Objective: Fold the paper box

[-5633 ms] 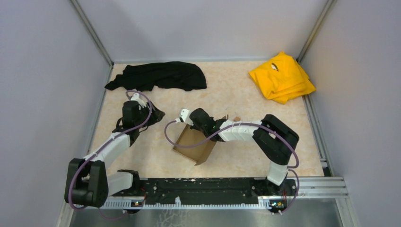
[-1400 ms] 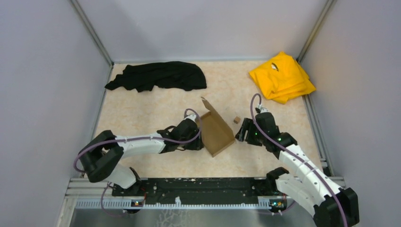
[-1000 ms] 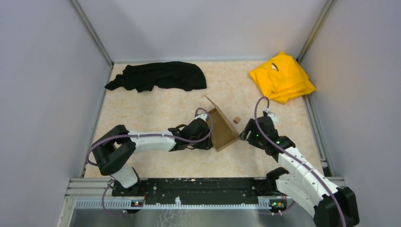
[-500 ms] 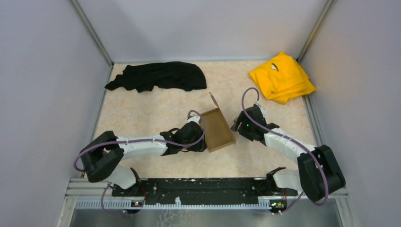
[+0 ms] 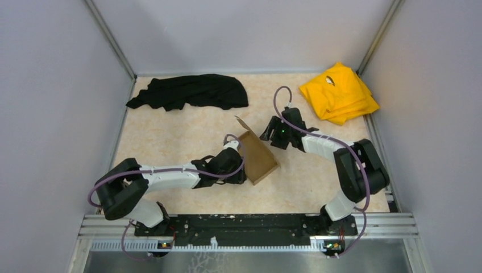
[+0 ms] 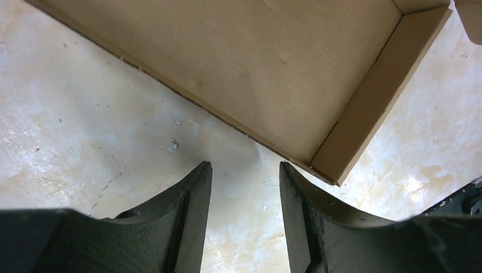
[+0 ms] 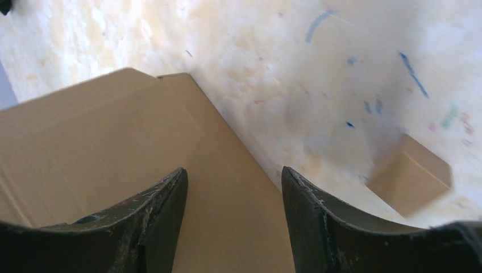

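The paper box (image 5: 258, 159) is a brown cardboard tray lying tilted in the middle of the table, with one flap (image 5: 242, 123) sticking up at its far corner. My left gripper (image 5: 239, 173) sits low at the box's near-left side. In the left wrist view it (image 6: 244, 166) is open with only bare table between the fingers, and the box's edge (image 6: 227, 57) lies just ahead. My right gripper (image 5: 266, 135) reaches in from the right at the box's far edge. It (image 7: 233, 170) is open, hovering over the cardboard (image 7: 113, 142).
A tiny brown cube (image 7: 410, 173) lies on the table just right of the right fingers. A black cloth (image 5: 190, 91) lies at the back left and a yellow cloth (image 5: 338, 92) at the back right. Grey walls enclose the table.
The right arm has swung left and toward the back, bringing its gripper over the box's far edge, with its jaws much wider. The box has shifted a little left. The left gripper stays beside it.
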### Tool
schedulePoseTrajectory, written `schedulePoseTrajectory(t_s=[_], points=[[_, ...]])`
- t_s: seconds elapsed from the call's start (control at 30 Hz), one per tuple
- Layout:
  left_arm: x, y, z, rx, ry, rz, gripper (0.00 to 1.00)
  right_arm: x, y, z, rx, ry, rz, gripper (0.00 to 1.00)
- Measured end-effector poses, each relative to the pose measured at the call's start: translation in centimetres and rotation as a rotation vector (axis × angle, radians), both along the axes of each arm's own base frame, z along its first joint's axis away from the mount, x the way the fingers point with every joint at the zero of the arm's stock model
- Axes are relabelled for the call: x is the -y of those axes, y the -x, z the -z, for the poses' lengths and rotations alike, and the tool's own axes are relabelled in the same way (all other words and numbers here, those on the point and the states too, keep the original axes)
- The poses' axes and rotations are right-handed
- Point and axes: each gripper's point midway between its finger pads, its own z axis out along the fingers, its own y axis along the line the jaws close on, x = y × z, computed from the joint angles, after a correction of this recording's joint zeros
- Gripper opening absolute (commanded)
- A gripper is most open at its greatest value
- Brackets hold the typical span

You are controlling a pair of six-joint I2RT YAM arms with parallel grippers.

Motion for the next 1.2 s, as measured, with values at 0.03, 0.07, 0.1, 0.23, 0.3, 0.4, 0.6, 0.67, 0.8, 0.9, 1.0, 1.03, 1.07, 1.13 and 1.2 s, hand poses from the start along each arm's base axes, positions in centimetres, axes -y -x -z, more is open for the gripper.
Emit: schedulePoseTrajectory(t_s=[0.03, 0.07, 0.1, 0.23, 0.3, 0.4, 0.6, 0.67, 0.8, 0.9, 1.0, 1.03, 1.07, 1.13, 1.2], points=[[-0.1, 0.1, 0.1, -0.002, -0.001, -0.001, 0.53, -0.5, -0.2, 0.0, -0.003, -0.009, -0.016, 0.6], [-0.1, 0.1, 0.1, -0.004, -0.001, -0.002, 0.53, -1.1, -0.6, 0.0, -0.006, -0.019, -0.036, 0.59], [-0.2, 0.2, 0.2, -0.006, -0.002, -0.004, 0.53, -1.7, -1.0, 0.1, -0.006, -0.027, -0.054, 0.59], [-0.1, 0.1, 0.2, -0.008, 0.002, -0.009, 0.53, -4.9, -2.8, -0.4, 0.006, -0.058, -0.144, 0.59], [-0.1, 0.1, 0.1, -0.009, 0.004, -0.01, 0.53, -6.9, -3.6, -1.1, 0.026, -0.079, -0.199, 0.59], [-0.1, 0.1, 0.1, -0.01, 0.007, -0.015, 0.53, -9.1, -4.5, -2.6, 0.06, -0.111, -0.267, 0.59], [0.4, 0.9, 0.1, -0.01, 0.008, -0.004, 0.53, -8.5, -7.0, -5.1, 0.122, -0.109, -0.27, 0.63], [0.7, 1.5, 0.1, -0.012, 0.005, 0.009, 0.54, -6.3, -8.2, -5.1, 0.121, -0.093, -0.223, 0.66], [1.3, 3.1, 0.2, -0.017, -0.006, 0.042, 0.64, -0.6, -10.2, -5.7, 0.122, -0.027, -0.098, 0.97], [1.9, 3.7, -0.1, -0.01, 0.001, 0.049, 0.99, 2.8, -10.2, -7.3, 0.158, 0.021, -0.033, 0.99], [2.9, 3.9, -1.0, 0.002, 0.029, 0.053, 0.99, 4.5, -8.6, -9.0, 0.192, 0.069, -0.007, 0.99], [2.9, 4.0, -0.9, 0.0, 0.021, 0.053, 0.99, 5.0, -8.1, -9.4, 0.204, 0.085, 0.001, 0.99], [2.7, 4.1, -0.7, -0.002, 0.01, 0.053, 0.99, 5.5, -7.5, -9.6, 0.213, 0.106, 0.011, 0.99], [2.8, 4.1, -0.6, 0.001, 0.0, 0.052, 0.98, 6.7, -6.1, -9.6, 0.214, 0.147, 0.033, 0.99], [3.1, 3.8, -0.6, 0.004, -0.01, 0.049, 0.92, 8.0, -4.9, -9.2, 0.203, 0.195, 0.064, 0.97]])
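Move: The box's standing lid has its middle about 2 cm to the right hand's left and 2 cm back, a little lower than the fingers; the tray's middle is some 6 cm left, 6 cm back and 5 cm below, and the small cube 6 cm right, 2 cm back and 5 cm down. For the left hand, just outside the near-left wall, the tray's middle is about 8 cm ahead and 3 cm right, the lid 12 cm ahead and 7 cm right. Leftward and forward, the right hand sweeps about 10 cm against the lid's outer side near its far end, turning counter-clockwise with it, while the left hand waits by the near-left wall. Then the right hand reverses, swinging some 18 cm right and rising clear past the cube, first forward then back, opening wide; the left hand draws about 4 cm back and 3 cm right, opening too. ##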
